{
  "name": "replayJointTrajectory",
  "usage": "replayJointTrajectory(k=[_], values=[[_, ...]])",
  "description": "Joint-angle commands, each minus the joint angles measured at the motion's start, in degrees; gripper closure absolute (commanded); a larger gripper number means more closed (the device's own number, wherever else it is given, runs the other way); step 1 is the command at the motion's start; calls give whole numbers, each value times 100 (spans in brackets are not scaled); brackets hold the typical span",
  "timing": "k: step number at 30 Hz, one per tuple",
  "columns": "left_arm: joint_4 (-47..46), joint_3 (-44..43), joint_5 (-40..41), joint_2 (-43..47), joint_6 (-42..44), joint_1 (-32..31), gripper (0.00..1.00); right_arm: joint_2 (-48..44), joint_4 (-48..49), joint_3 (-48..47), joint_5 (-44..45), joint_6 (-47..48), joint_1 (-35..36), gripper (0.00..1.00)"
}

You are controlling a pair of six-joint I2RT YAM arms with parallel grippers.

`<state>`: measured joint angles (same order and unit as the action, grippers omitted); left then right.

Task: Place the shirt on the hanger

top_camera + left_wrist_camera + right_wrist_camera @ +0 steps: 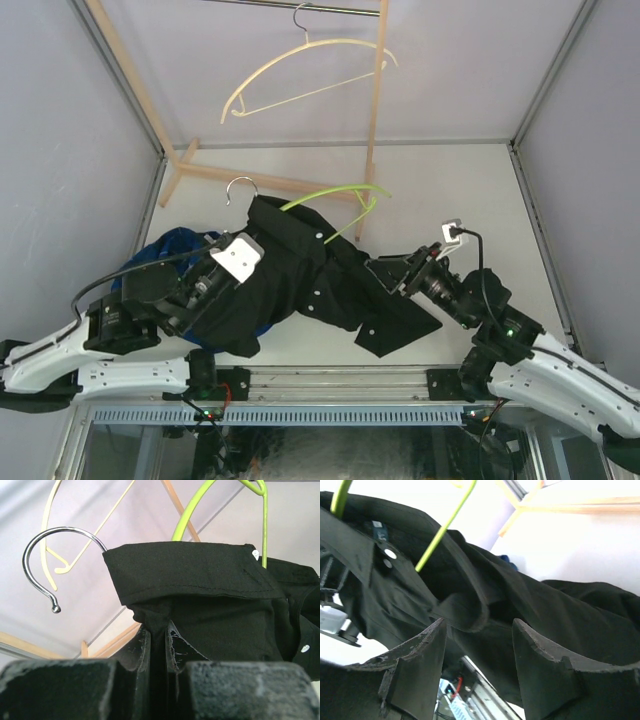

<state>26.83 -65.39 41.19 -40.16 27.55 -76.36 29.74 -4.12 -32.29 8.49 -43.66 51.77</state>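
Note:
The black shirt (300, 285) hangs draped between my two arms above the table. Its collar (200, 572) sits over the lime-green hanger (340, 195), whose metal hook (40, 545) sticks out to the left. One green arm of the hanger (442, 530) shows bare above the cloth. My left gripper (157, 630) is shut on a fold of the shirt just under the collar. My right gripper (479, 630) stands open at the shirt's right side, its fingers (427, 650) apart with black cloth just beyond their tips.
A cream hanger (300, 65) hangs from the rail of a wooden rack (375, 110) at the back. A blue garment (170, 250) lies bunched under my left arm. Grey walls close in both sides.

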Motion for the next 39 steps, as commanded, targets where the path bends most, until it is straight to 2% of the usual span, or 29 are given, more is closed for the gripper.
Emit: replayJointTrajectory(k=[1, 12, 21, 26, 30, 35, 37, 39], values=[[-825, 27, 101, -63, 214, 14, 100, 400, 1310, -27, -291, -583, -2, 45], [-929, -1, -28, -135, 259, 15, 100, 1076, 1480, -25, -225, -803, 0, 46], [-951, 28, 21, -76, 260, 14, 100, 1420, 1723, 48, -413, -935, -2, 59], [-968, 26, 4, 2, 252, 13, 100, 1535, 1700, 95, -386, -951, -9, 53], [-978, 17, -6, 20, 266, 13, 100, 1645, 1749, 93, -438, -959, -9, 53], [-966, 87, -2, 43, 239, 8, 100, 1578, 2021, 171, -514, -872, -9, 77], [-926, 111, -20, 62, 201, 13, 100, 1405, 1894, 179, -352, -728, -28, 91], [-839, 116, -94, 96, 119, 15, 100, 1176, 1674, 174, -153, -603, -109, 99]])
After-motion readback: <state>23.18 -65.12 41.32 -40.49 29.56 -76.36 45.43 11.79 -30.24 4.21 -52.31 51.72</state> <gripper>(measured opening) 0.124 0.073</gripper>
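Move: Just 2 cm ahead of the right hand, some 5 cm to its left and 2 cm below lies the free front edge of the black shirt, hanging open. From the right hand, the point where the green hanger's lower bar enters the shirt is about 10 cm left, 3 cm ahead and 5 cm above; the hanger's bare end is around 10 cm straight ahead and 8 cm up. From the left hand that shirt edge lies about 18 cm right, 1 cm ahead and 14 cm lower. Easing about 5 cm to its left and 2 cm forward, the right hand rises a touch, then sinks some 3 cm below the hanger bar, tipping slightly down; its half-open fingers straddle the shirt's front edge and at the very end shut to pinch it. The left hand stays nearly in place and keeps its pinch on the shirt, holding it up with the hanger. ##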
